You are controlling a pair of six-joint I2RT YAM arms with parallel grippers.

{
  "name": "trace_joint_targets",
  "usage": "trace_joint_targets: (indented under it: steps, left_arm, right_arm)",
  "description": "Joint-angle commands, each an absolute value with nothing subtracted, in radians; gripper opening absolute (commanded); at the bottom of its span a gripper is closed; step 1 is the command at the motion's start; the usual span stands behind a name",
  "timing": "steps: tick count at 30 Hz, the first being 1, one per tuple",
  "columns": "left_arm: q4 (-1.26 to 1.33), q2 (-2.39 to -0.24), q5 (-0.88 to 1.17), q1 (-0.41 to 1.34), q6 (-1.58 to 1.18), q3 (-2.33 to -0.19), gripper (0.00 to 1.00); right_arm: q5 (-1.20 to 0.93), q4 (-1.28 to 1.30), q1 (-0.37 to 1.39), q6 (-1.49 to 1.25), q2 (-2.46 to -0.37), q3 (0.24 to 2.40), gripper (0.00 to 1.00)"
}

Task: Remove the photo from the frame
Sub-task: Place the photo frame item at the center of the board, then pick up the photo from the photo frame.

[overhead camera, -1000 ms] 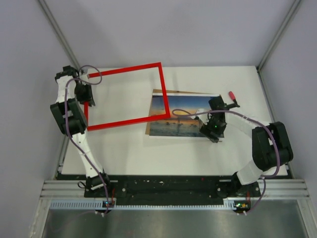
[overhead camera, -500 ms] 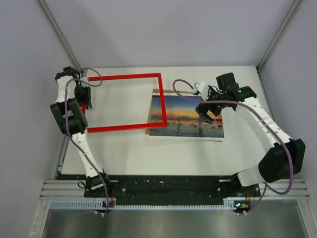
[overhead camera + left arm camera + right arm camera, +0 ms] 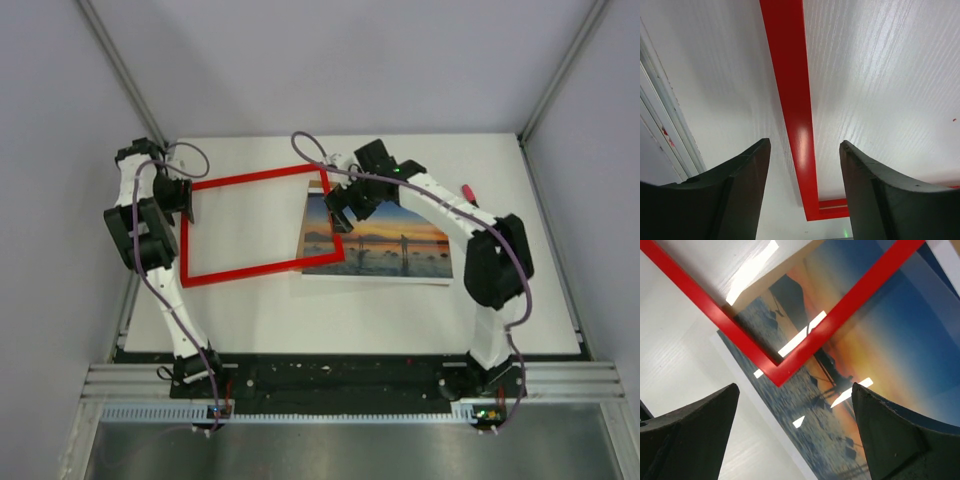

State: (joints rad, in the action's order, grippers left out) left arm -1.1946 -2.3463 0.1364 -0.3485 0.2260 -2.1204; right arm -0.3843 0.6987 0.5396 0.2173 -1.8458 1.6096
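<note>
The red frame (image 3: 258,177) lies empty on the white table, its right side resting across the left edge of the photo (image 3: 395,240). The photo, an orange and blue sunset print, lies face up outside the frame. My left gripper (image 3: 184,196) hovers at the frame's left side. In the left wrist view the gripper (image 3: 805,144) is open, and the red bar (image 3: 790,75) runs between the fingers without touching them. My right gripper (image 3: 341,212) hangs open over the frame's right side. In the right wrist view the gripper (image 3: 795,387) stands just above the frame's corner (image 3: 780,374) and the photo (image 3: 875,350).
A brown backing board (image 3: 317,186) peeks out from under the photo's top left edge. A small red-tipped object (image 3: 466,190) lies right of the photo. The table's left rail (image 3: 665,140) runs close to my left gripper. Grey walls enclose the table.
My left gripper has opened and let go of the frame, which now lies lower and turned. My right arm has swung left across the photo to the frame's right side.
</note>
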Motion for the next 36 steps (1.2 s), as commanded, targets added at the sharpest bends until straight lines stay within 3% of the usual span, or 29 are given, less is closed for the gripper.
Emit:
trace_joint_targets:
  steps: [1,6,12,13,23,36]
  left_arm:
    - [-1.212,-2.318,0.124,-0.344,0.235,-2.134,0.64]
    - [-1.230,-2.258,0.146,-0.339,0.258,-2.218,0.68]
    - [-1.229,-2.131,0.135,-0.220,0.402,-2.218,0.78]
    - [-1.218,-2.100,0.149,-0.187,0.431,-2.194,0.98]
    - [-1.077,-1.970,0.149,0.179,0.675,-1.815,0.98]
    - [-1.091,-1.947,0.298,0.475,0.721,-1.746,0.98]
  right_arm:
    - [-0.273,0.650,0.577,0.048,-1.992,1.730,0.94]
    - [-0.180,0.635,0.578,-0.026,-2.088,1.778,0.93]
    - [-0.209,0.640,0.565,0.151,-1.985,1.730,0.95]
    - [-0.210,0.650,0.555,0.197,-1.962,1.714,0.96]
    - [-0.233,0.718,0.359,0.405,-1.758,1.631,0.99]
    - [-0.201,0.677,0.347,0.353,-1.575,1.476,0.99]
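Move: Left of the left hand's reach across lies nothing to fetch: the photo's middle is about 50 cm to the left hand's right and 6 cm back. The frame's left bar sits between its parted fingers, its middle 8 cm nearer the base. From the right hand, some 13 cm above the board, the photo's middle is 6 cm ahead and 8 cm right; the frame's near right corner is almost straight below, the screwdriver 13 cm ahead and 34 cm right. Lifting off the frame's left bar, the left hand opens wide and arcs about 31 cm right and a little back, rising some 11 cm before sinking about 7, turning clockwise roughly 70 degrees towards the photo's left edge. The right hand, open throughout, dips about 8 cm towards the frame's near right corner, then climbs and swings right to hover over the photo. ##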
